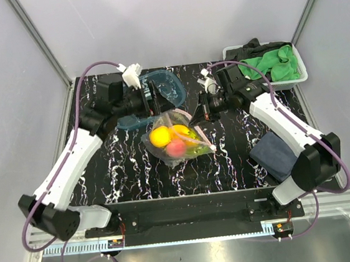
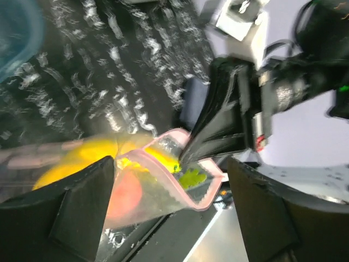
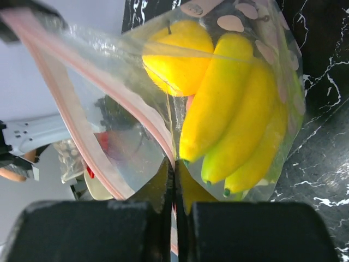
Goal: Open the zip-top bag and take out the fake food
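The zip-top bag [image 1: 177, 138] lies mid-table with its pink zip strip [image 3: 60, 93] parted into an open mouth. Inside it I see fake food: a yellow lemon [image 1: 158, 136], a banana bunch [image 3: 234, 125] and a pink peach [image 1: 175, 148]. My right gripper [image 3: 174, 169] is shut on one lip of the bag at the zip strip. In the left wrist view that gripper [image 2: 187, 157] pinches the far lip. My left gripper [image 2: 170, 174] stands open, its fingers [image 2: 82, 207] wide on either side of the bag's mouth without touching it.
A blue-tinted clear tray [image 1: 165, 88] sits behind the bag beside my left wrist. A white bin [image 1: 301, 77] with green and black cloths stands at the back right. A dark blue cloth [image 1: 274, 152] lies near the right arm's base.
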Controlling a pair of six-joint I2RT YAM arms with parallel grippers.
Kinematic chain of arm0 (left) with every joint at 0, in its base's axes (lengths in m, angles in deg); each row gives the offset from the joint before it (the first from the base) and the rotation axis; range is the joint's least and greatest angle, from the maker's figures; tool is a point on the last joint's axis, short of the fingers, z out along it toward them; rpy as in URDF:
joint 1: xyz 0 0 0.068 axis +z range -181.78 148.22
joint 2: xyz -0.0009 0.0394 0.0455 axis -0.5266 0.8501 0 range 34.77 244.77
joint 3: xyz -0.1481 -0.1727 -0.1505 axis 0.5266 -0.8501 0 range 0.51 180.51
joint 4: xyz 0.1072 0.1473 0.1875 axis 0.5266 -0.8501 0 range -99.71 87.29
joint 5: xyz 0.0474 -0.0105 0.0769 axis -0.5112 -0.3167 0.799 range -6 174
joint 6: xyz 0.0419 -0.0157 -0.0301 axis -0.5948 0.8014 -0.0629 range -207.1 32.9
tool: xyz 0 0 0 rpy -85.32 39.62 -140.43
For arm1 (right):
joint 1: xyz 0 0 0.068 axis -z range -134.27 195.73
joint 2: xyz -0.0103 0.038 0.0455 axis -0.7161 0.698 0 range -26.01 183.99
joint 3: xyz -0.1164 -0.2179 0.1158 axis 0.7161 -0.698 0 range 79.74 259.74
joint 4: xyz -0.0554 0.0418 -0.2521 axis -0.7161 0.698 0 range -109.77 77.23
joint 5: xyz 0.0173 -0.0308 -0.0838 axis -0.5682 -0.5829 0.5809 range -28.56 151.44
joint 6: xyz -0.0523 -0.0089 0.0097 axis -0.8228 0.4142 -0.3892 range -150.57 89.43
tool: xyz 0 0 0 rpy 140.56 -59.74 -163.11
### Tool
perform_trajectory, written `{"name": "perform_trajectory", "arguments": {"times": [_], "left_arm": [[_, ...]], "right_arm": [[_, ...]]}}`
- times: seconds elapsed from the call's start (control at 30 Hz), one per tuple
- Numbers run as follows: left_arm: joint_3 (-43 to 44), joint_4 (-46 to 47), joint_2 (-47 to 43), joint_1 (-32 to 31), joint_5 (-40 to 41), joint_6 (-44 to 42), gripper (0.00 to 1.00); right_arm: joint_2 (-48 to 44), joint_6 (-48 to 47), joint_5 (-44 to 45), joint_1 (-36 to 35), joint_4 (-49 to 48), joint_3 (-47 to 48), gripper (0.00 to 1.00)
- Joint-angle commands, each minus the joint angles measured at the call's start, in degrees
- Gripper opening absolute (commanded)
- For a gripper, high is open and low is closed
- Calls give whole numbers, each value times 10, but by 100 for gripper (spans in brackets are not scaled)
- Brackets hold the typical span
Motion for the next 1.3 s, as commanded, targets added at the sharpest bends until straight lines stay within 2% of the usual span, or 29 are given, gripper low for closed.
{"name": "perform_trajectory", "arguments": {"times": [0.0, 0.03, 0.1, 0.13, 0.2, 0.23, 0.33, 0.47, 0.57, 0.67, 0.73, 0.8, 0.87, 1.07, 1.17, 1.2, 1.27], "left_arm": [[31, -161, -70, -79, 253, -34, 88], [28, -177, -77, -118, 275, -25, 86], [23, -192, -84, -157, 334, 22, 83], [21, -210, -84, -183, 355, 44, 76], [30, -232, -70, -205, 374, 91, 70], [46, -270, -63, -226, 393, 104, 70], [69, -315, -68, -248, 448, 133, 81], [53, -313, -114, -250, 434, 145, 83], [36, -292, -136, -250, 386, 145, 80], [12, -278, -147, -251, 352, 196, 80], [-37, -223, -160, -253, 326, 236, 82], [-89, -176, -168, -256, 332, 267, 85], [-106, -148, -168, -256, 351, 298, 86], [-73, -137, -122, -256, 409, 305, 83], [-71, -131, -98, -254, 406, 299, 76], [-72, -125, -89, -253, 391, 297, 70], [-77, -124, -85, -252, 377, 286, 47]], "right_arm": [[-45, 84, 7, -8, -78, -14, 0], [-49, 92, 7, -8, -86, -21, 0], [-63, 111, 7, -9, -111, -44, 0], [-68, 118, 7, -10, -119, -61, 0], [-80, 130, 8, -11, -142, -76, 0], [-82, 133, 8, -11, -147, -86, 0], [-87, 141, 9, -11, -153, -90, 0], [-88, 150, 9, -11, -164, -85, 0], [-88, 156, 14, -11, -163, -75, 0], [-91, 175, 21, -11, -174, -69, 0], [-89, 195, 27, -12, -183, -67, 0], [-87, 205, 30, -13, -190, -65, 0], [-87, 213, 36, -14, -191, -62, 0], [-88, 213, 32, -19, -195, -69, 0], [-94, 209, 33, -19, -195, -78, 0], [-98, 209, 35, -19, -194, -82, 0], [-102, 209, 39, -19, -191, -84, 0]]}}
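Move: Behind, below and slightly right of the open left hand is its aim, the bag's near rim: about 10 cm back, 4 cm right and 10 cm down. The peach lies 5 cm back and straight in line sideways, the yellow fruit 1 cm back and 5 cm left, the bananas level ahead and 4 cm right, all roughly 18 cm below. From the right hand, pinching the far rim, the near rim is some 6 cm back, 4 cm left and slightly lower. Sweeping back about 12 cm from beyond the bag mouth, the open left hand bobs down and up, then sinks some 6 cm while easing 3 cm forward to the near rim. It swings roughly 20 degrees counter-clockwise, tips down and starts narrowing its fingers around the rim. The right hand keeps its pinch on the far rim, raising it about 2 cm and turning slightly clockwise. ##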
